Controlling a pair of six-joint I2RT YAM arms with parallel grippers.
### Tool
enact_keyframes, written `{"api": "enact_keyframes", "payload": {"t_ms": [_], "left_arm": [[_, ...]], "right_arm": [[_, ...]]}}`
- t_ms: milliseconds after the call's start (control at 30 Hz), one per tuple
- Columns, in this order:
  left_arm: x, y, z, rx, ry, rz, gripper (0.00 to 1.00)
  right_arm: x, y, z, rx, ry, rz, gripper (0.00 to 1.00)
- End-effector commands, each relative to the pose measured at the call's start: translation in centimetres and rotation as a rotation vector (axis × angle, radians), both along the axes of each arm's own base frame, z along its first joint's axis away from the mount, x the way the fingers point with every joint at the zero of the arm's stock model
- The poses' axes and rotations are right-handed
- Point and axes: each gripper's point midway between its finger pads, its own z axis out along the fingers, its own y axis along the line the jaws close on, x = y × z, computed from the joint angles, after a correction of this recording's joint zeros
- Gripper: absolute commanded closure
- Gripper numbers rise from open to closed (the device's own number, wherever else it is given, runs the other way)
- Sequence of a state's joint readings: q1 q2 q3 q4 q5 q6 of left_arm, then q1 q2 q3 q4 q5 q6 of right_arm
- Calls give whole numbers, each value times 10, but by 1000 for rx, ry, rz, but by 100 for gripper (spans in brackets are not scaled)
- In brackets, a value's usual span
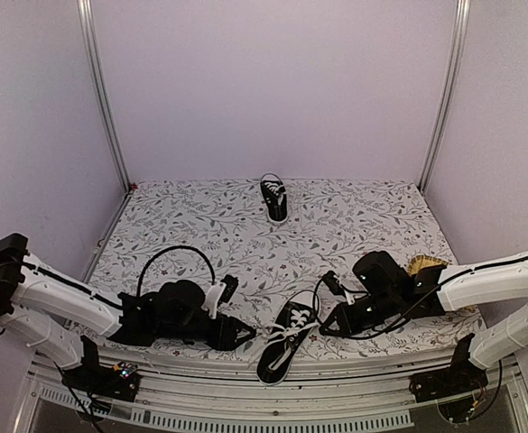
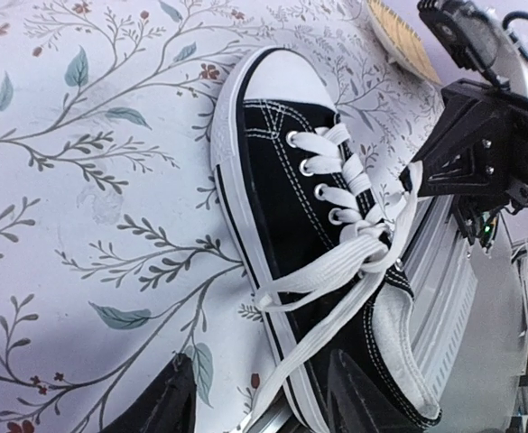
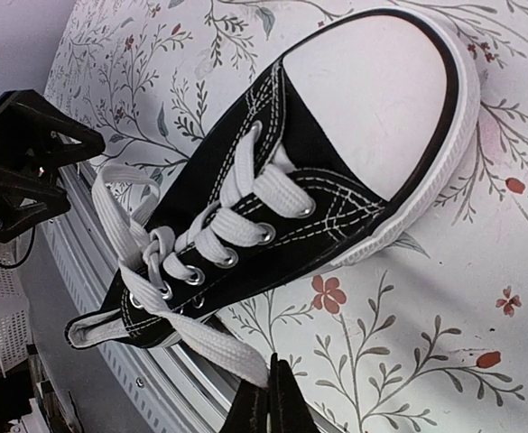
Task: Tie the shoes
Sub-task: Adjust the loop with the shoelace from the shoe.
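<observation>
Of the two shoes, the near one [image 1: 288, 341] lies at the table's front edge, heel over the rail, toe pointing away. It is black with a white toe cap, and its white laces [image 2: 349, 262] are crossed in a first knot. The other shoe [image 1: 274, 199] stands far back in the middle. My left gripper [image 1: 242, 335] is at the near shoe's left side and open. One lace end [image 2: 292, 365] runs loosely between its fingers [image 2: 155, 408]. My right gripper [image 3: 273, 401] is at the shoe's right side, shut on the other lace end [image 3: 211, 347], which is pulled out sideways.
The metal rail [image 2: 444, 289] of the front edge runs under the near shoe's heel. A yellowish fan-shaped object [image 1: 426, 264] lies on the floral cloth behind my right arm. Aluminium posts [image 1: 101, 90] stand at the back corners.
</observation>
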State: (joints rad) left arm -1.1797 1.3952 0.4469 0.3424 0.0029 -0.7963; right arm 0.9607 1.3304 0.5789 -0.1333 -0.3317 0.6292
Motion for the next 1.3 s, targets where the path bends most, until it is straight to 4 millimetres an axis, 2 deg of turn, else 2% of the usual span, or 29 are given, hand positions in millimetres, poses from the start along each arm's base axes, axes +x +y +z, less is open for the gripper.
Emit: {"api": "enact_keyframes", "payload": {"t_ms": [0,300,567,800,1067,1267], "left_arm": [[10,-7,6,-80,-56,-17,51],[13,-24,-3,-141,-53,-62,55],[19,-31,-11,-159,-36,-78,59],[15,-37,-14,-201,-25,-117,61],[10,-46,-21,-223,16,-150,71],[12,-47,-16,-236,9,-152,78]], "right_arm": [[4,2,7,28,-17,-9,98],[4,2,6,29,-4,-14,98],[4,2,6,30,4,-20,98],[4,1,4,25,10,-24,98],[5,-1,5,25,9,-27,98],[5,-2,4,21,9,-30,98]]}}
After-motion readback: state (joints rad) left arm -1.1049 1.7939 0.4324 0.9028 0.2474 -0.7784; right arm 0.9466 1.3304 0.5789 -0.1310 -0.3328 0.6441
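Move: The loop of shoelace aimed at sticks out over the shoe's near-left side, some 5 cm to the left gripper's right, about 1 cm farther out and 4 cm lower. The knot sits about 9 cm to this gripper's right, level with it fore and aft and 4 cm lower; the shoe's toe is roughly 12 cm right, 8 cm ahead and 6 cm down. From the right gripper, the loop lies about 13 cm left, at about its height. Bring the left gripper about 4 cm to the right and some 3 cm down to the lace loop, easing the fingers about 10 degrees flatter and turning them slightly clockwise. Close the half-open fingers to about a quarter open around the loop's outer end. Keep the right gripper still, shut on its lace end. ##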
